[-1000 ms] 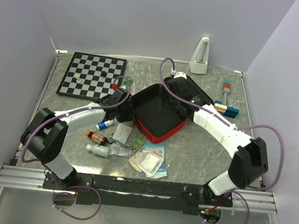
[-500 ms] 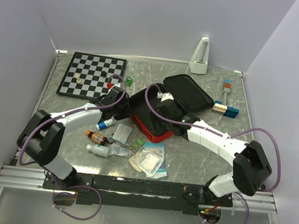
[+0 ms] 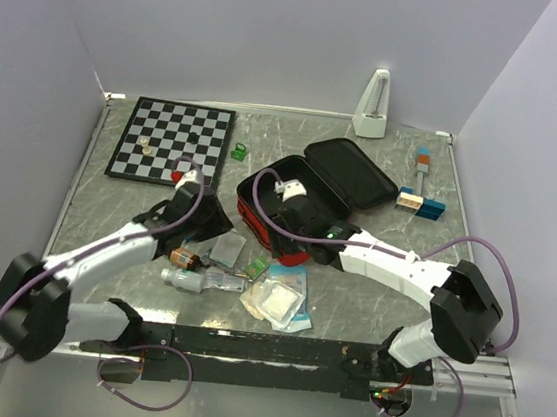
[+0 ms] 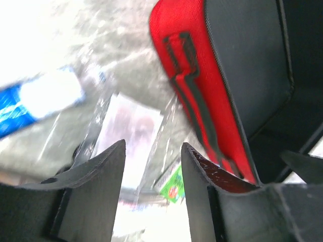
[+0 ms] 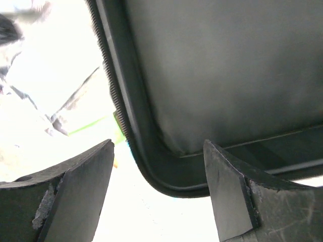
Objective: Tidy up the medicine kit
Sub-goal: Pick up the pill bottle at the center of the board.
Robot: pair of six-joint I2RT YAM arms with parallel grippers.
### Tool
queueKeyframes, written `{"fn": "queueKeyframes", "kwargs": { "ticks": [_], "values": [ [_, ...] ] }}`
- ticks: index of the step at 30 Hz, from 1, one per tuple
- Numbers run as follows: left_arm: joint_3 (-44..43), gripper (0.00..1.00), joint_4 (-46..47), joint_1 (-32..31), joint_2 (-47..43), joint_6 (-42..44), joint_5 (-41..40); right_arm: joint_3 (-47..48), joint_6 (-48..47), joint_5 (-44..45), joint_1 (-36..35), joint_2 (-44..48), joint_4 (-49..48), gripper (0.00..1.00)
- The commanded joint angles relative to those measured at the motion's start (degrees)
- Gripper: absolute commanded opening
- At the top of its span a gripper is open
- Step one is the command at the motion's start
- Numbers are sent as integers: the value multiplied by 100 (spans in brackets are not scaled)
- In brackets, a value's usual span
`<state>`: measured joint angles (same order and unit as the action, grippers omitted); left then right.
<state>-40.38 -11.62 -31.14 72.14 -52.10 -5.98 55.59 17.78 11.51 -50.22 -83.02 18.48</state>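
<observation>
The medicine kit (image 3: 249,187) lies open mid-table, a red case with black lining, its lid (image 3: 355,175) flat at the back right. My right gripper (image 3: 282,219) hovers open over the tray; in the right wrist view the kit's zippered corner rim (image 5: 151,166) sits between its fingers (image 5: 81,191), untouched. My left gripper (image 3: 212,223) stands open just left of the kit, holding nothing. The left wrist view shows the kit's red side (image 4: 202,101), a clear packet (image 4: 131,136) below the gripper (image 4: 153,146), and a blue-white tube (image 4: 35,101).
Loose supplies lie in front of the kit: a brown bottle (image 3: 184,257), a clear bottle (image 3: 195,280), a green sachet (image 3: 257,264) and stacked packets (image 3: 280,297). A chessboard (image 3: 170,142) sits back left, a metronome (image 3: 373,104) at the back, coloured blocks (image 3: 420,200) right.
The right arm moved down and nearer, from over the tray's back to over its front. The left arm drew back toward the near left and its jaws spread wider.
</observation>
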Motion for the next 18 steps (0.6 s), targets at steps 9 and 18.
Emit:
{"fn": "queueKeyframes", "kwargs": {
  "ticks": [9, 18],
  "values": [
    [699, 88, -849, 11, -1976, -397, -789, 118, 111, 132, -393, -118, -11, 80],
    [48, 96, -2116, 931, -1370, -169, -1249, 259, 173, 554, -392, 629, 305, 83]
  ]
}}
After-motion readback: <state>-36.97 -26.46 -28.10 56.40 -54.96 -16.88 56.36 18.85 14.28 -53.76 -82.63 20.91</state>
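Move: The blue-white pill bottle lies about 8 cm to the left hand's left and some 3 cm ahead, roughly 8 cm lower; the brown bottle is about 7 cm nearer the robot than it and 2 cm farther left. The flat packet lies almost under the left hand, and the case's middle is about 11 cm ahead and 13 cm to its right. From the right hand the pill bottle is some 19 cm left and 5 cm ahead. The left hand draws away from the red case, first back, up and left at once by about 3 cm each way, then swings straight on leftward towards the blue-white and brown bottles, sinking slightly, some 7 cm left in all. On the way its half-open fingers spread wide and the wrist turns about 15 degrees counter-clockwise, ending still above the table and holding nothing, while the right hand stays, open, at the case's near corner. ##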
